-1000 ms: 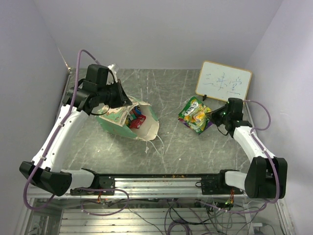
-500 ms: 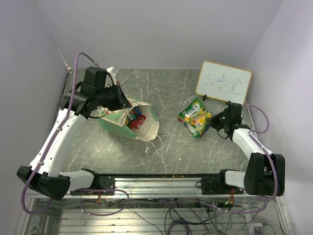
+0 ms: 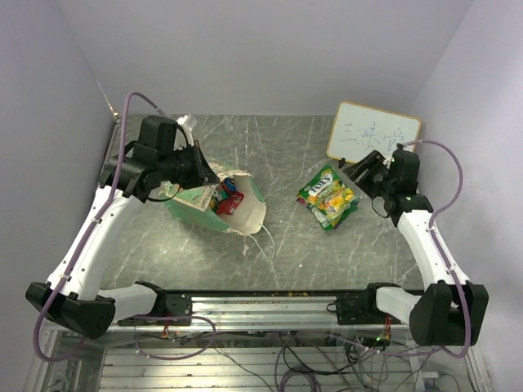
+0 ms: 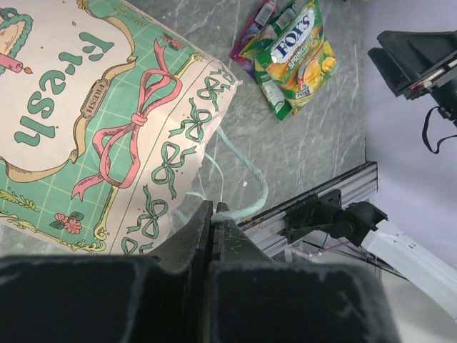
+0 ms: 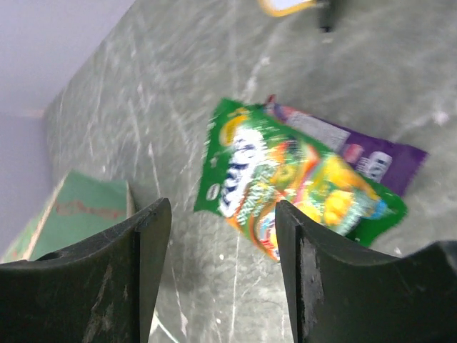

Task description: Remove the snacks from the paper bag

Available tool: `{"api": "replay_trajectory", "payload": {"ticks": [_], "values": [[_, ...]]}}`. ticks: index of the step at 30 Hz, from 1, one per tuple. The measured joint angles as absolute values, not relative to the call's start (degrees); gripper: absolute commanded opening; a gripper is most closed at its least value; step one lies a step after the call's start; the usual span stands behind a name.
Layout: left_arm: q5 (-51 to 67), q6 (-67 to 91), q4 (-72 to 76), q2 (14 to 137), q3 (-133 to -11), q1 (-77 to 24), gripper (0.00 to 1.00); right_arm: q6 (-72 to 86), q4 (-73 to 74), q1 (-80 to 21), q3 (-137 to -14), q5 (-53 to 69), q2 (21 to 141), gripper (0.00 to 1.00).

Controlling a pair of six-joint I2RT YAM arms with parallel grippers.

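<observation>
The mint-green paper bag [image 3: 196,208] [image 4: 107,121] lies on its side at the table's left, mouth facing right, with red and blue snacks [image 3: 227,198] showing inside. My left gripper [image 3: 204,171] [image 4: 214,213] is shut at the bag's upper rim, a thin string handle [image 4: 246,207] pinched at its tips. A green-yellow snack packet [image 3: 327,194] [image 5: 285,179] lies on the table at the right, over a purple packet [image 5: 371,153]. My right gripper [image 3: 362,170] [image 5: 221,207] hangs open just above and to the right of them, nothing between its fingers.
A white framed whiteboard [image 3: 373,136] stands propped at the back right, close behind the right gripper. The metal rail [image 3: 270,298] runs along the near edge. The bag's lower string handles [image 3: 261,237] trail onto the table in front of it.
My right gripper has opened, let go of the green-yellow packet and pulled back up. The packet now rests on the table. The left arm has hardly moved.
</observation>
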State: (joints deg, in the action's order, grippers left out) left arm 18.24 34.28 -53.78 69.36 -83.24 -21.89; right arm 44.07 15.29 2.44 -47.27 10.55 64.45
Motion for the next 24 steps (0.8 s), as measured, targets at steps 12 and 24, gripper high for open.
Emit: {"api": "replay_trajectory", "payload": {"ticks": [12, 24], "values": [[18.7, 33.6, -54.9, 69.2, -82.6, -21.9, 0.07, 20.2, -3.7, -41.0, -44.9, 16.1, 64.8, 0.64], [18.6, 34.6, -58.4, 64.9, -82.5, -21.9, 0.07, -15.9, -25.3, -55.6, -43.2, 11.9, 83.0, 0.33]]}}
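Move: The red snack lies inside the tipped paper bag, about 36 cm left of the right hand, 5 cm nearer the base and some 12 cm below. A blue packet lies beside it, 38 cm left and 2 cm back of that hand. The bag's mouth is roughly 30 cm left and 6 cm back. The Fox's pouch rests 5 cm left of that hand, 15 cm below. From the left hand the red snack is 4 cm ahead, 2 cm right, 24 cm down. Towards the red snack in the bag the right hand sweeps fast to the left, about 33 cm, leaving the Fox's pouch and drawing back some 14 cm before easing slightly forward. It rises a little, then sinks about 6 cm as its fingers swing counter-clockwise to point left at the bag's mouth, roll, and partly close. The left hand keeps the bag's cord handle and draws back 3 cm late on. ##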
